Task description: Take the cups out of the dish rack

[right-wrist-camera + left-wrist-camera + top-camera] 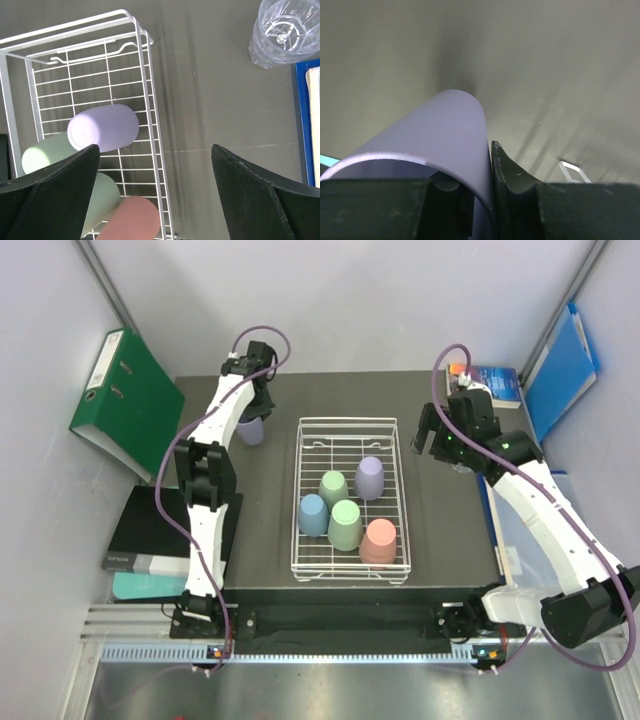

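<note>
The white wire dish rack (300, 490) sits mid-table. Inside it several cups stand mouth down: lilac (369, 477), mint green (333, 487), light blue (313, 514), a second green one (345, 524) and salmon pink (378, 540). Left of the rack, my left gripper (252, 412) is shut on the rim of another lilac cup (250, 429), mouth up. The left wrist view shows one finger inside and one outside the cup's wall (440, 130). My right gripper (155, 150) hangs open above the table just right of the rack, holding nothing. A clear glass (282, 32) stands on the table beyond it.
A green binder (125, 400) leans at the back left. A black book (150, 530) lies beside the left arm. At the back right are a blue folder (560, 370) and a blue book (495, 380), close to the glass.
</note>
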Tool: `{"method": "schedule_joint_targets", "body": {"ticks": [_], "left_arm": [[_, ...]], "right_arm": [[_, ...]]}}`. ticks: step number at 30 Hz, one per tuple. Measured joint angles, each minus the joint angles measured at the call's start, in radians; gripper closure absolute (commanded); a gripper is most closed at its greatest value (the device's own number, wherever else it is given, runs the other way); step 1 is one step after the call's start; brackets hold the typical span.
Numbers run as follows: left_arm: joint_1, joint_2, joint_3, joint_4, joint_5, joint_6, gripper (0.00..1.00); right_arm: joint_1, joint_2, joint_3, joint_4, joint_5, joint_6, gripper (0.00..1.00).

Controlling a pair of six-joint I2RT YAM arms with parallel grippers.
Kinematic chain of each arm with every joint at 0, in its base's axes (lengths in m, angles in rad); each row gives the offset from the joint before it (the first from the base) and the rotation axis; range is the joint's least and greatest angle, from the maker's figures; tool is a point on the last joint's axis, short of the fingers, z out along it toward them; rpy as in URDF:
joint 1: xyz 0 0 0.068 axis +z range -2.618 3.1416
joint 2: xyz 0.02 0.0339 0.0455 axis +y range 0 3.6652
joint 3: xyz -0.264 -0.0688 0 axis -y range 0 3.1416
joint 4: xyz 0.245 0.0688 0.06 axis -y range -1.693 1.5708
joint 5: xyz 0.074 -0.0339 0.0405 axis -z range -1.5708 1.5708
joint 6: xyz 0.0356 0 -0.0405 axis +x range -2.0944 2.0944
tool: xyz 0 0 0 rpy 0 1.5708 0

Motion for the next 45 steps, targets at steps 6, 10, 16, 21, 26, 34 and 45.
{"method": "schedule_joint_targets", "body": {"ticks": [6, 10, 16, 21, 26, 34, 45], "left_arm": [[-0.013, 0.000, -0.010, 0.010, 0.039, 0.007, 0.88], [-0.016, 0.000, -0.040, 0.024, 0.045, 0.011, 0.81], [-0.015, 0.001, -0.083, 0.027, 0.048, 0.014, 0.85], [-0.016, 0.001, -0.098, 0.047, 0.061, 0.016, 0.50], [-0.016, 0.001, -0.120, 0.060, 0.061, 0.018, 0.40], [-0.016, -0.088, -0.204, 0.133, 0.051, -0.013, 0.01], [-0.023, -0.567, -0.601, 0.525, 0.087, -0.107, 0.01]], "right_arm": [[0.000, 0.023, 0.000, 0.001, -0.019, -0.005, 0.07], [0.002, 0.027, 0.000, 0.002, -0.034, -0.007, 0.07], [0.002, 0.033, -0.002, 0.004, -0.048, -0.014, 0.08], [0.002, 0.038, -0.003, 0.013, -0.055, -0.014, 0.07], [0.002, 0.038, -0.003, 0.025, -0.058, -0.014, 0.07], [0.029, 0.024, -0.032, 0.083, -0.065, -0.023, 0.10], [0.129, -0.007, -0.083, 0.182, -0.111, -0.049, 0.06]]}}
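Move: The left hand pinches a purple cup by its rim, mouth up; its table spot is about 12 cm below and 3 cm back, with the dish rack's middle some 20 cm back and 22 cm right of the hand. From the open right hand, the racked purple cup lies roughly 9 cm ahead, 10 cm left and 17 cm below; the small green cup is 8 cm farther left and 2 cm nearer, the large green cup 12 cm nearer and 6 cm farther left. Left lowers the cup, opens, rises some 16 cm; right goes about 6.5 cm left towards the racked cup. ##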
